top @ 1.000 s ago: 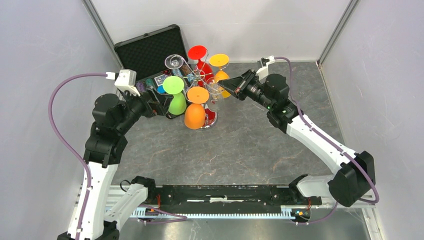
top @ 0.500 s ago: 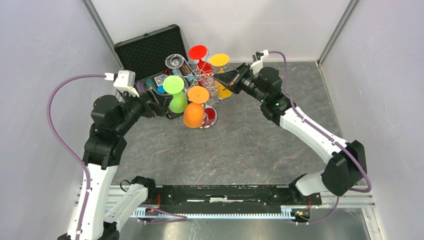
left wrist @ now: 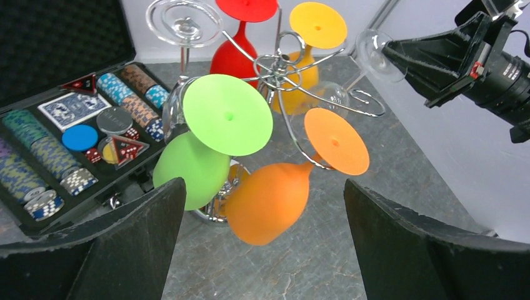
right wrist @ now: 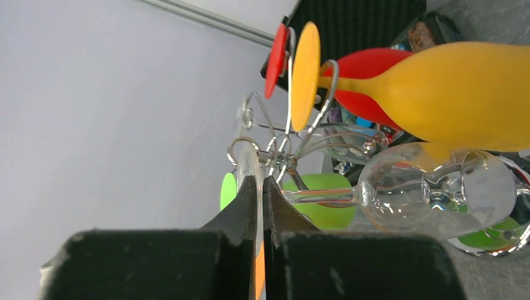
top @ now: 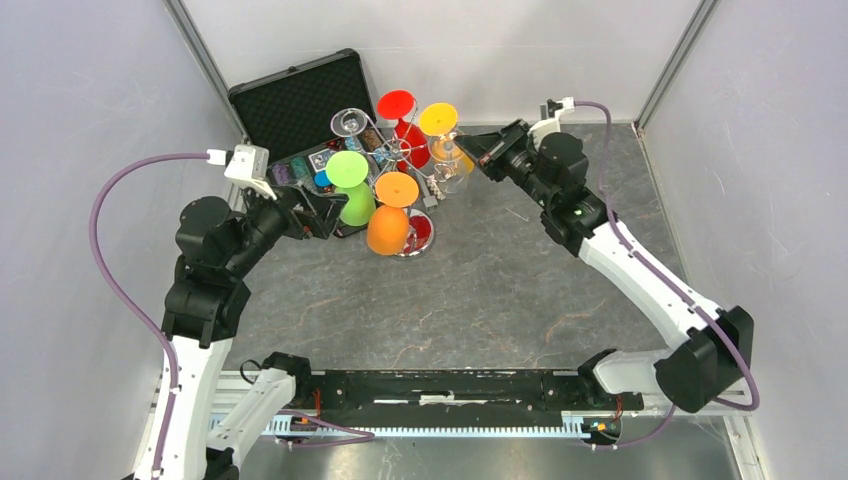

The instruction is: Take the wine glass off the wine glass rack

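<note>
The silver wire wine glass rack [top: 405, 158] stands at the back of the table, with coloured and clear glasses hanging upside down from it. My right gripper [top: 470, 150] is shut on the flat foot of a clear wine glass [top: 450, 172] at the rack's right side. In the right wrist view the jaws [right wrist: 261, 181] pinch the foot, and the stem and bowl [right wrist: 431, 194] lie tilted beside the rack arms [right wrist: 275, 147]. My left gripper [top: 322, 212] is open and empty, left of the rack, facing the green glass [left wrist: 228, 115] and the orange glass [left wrist: 269, 200].
An open black case of coloured chips [top: 290, 100] lies behind and left of the rack. Red [top: 396, 103], yellow [top: 438, 118] and another clear glass [top: 348, 122] hang at the back. The rack's mirror base [top: 422, 232] sits on the grey table. Walls close in on both sides.
My right gripper reached in to the rack, then drew back to the right with the clear glass's foot in its jaws. The left gripper has barely moved.
</note>
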{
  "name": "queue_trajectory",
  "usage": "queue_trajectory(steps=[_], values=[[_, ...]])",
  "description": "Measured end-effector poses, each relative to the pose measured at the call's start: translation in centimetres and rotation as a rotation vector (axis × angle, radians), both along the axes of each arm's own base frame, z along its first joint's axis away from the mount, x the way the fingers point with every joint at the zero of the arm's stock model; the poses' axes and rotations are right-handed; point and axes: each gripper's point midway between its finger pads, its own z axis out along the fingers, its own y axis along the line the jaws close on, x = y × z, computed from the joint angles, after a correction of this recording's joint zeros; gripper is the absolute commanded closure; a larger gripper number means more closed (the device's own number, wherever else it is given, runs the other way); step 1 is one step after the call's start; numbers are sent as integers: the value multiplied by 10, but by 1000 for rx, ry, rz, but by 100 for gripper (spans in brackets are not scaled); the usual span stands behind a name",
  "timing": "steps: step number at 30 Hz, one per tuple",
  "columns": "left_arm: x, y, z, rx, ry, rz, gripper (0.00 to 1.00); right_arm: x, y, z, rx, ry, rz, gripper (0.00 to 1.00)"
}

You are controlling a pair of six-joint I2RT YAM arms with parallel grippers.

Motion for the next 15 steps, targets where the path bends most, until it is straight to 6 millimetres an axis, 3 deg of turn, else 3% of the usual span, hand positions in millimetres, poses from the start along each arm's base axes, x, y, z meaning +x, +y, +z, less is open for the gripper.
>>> queue_trajectory(steps=[6,15], values=[[-7,-12,6,-16,-45,-78,0,-14,-23,21,38,-42,-31,100],[-21,-50,21,-76,-131,-335,0,-46,-44,5,47,-19,-38,100]])
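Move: The clear wine glass is already pinched by its foot in the right fingers, hanging with its middle about 8 cm below that hand and 1 cm ahead and left. The rack's hub lies some 13 cm left of the hand, level with it front to back and about 3 cm lower; the yellow glass hangs roughly 6 cm ahead and 4 cm left, its middle 10 cm lower. From the left hand, the clear glass is about 23 cm right and 12 cm ahead, some 5 cm lower. Keeping its shut grip on the foot of the clear wine glass, the right hand carries it back and to the right, about 5 cm each way, away from the rack and the yellow glass, first rising some 2 cm and then sinking most of that again. The empty left hand, fingers wide open, swings about 5 cm right, easing slightly back and up while turning some 20 degrees clockwise. ##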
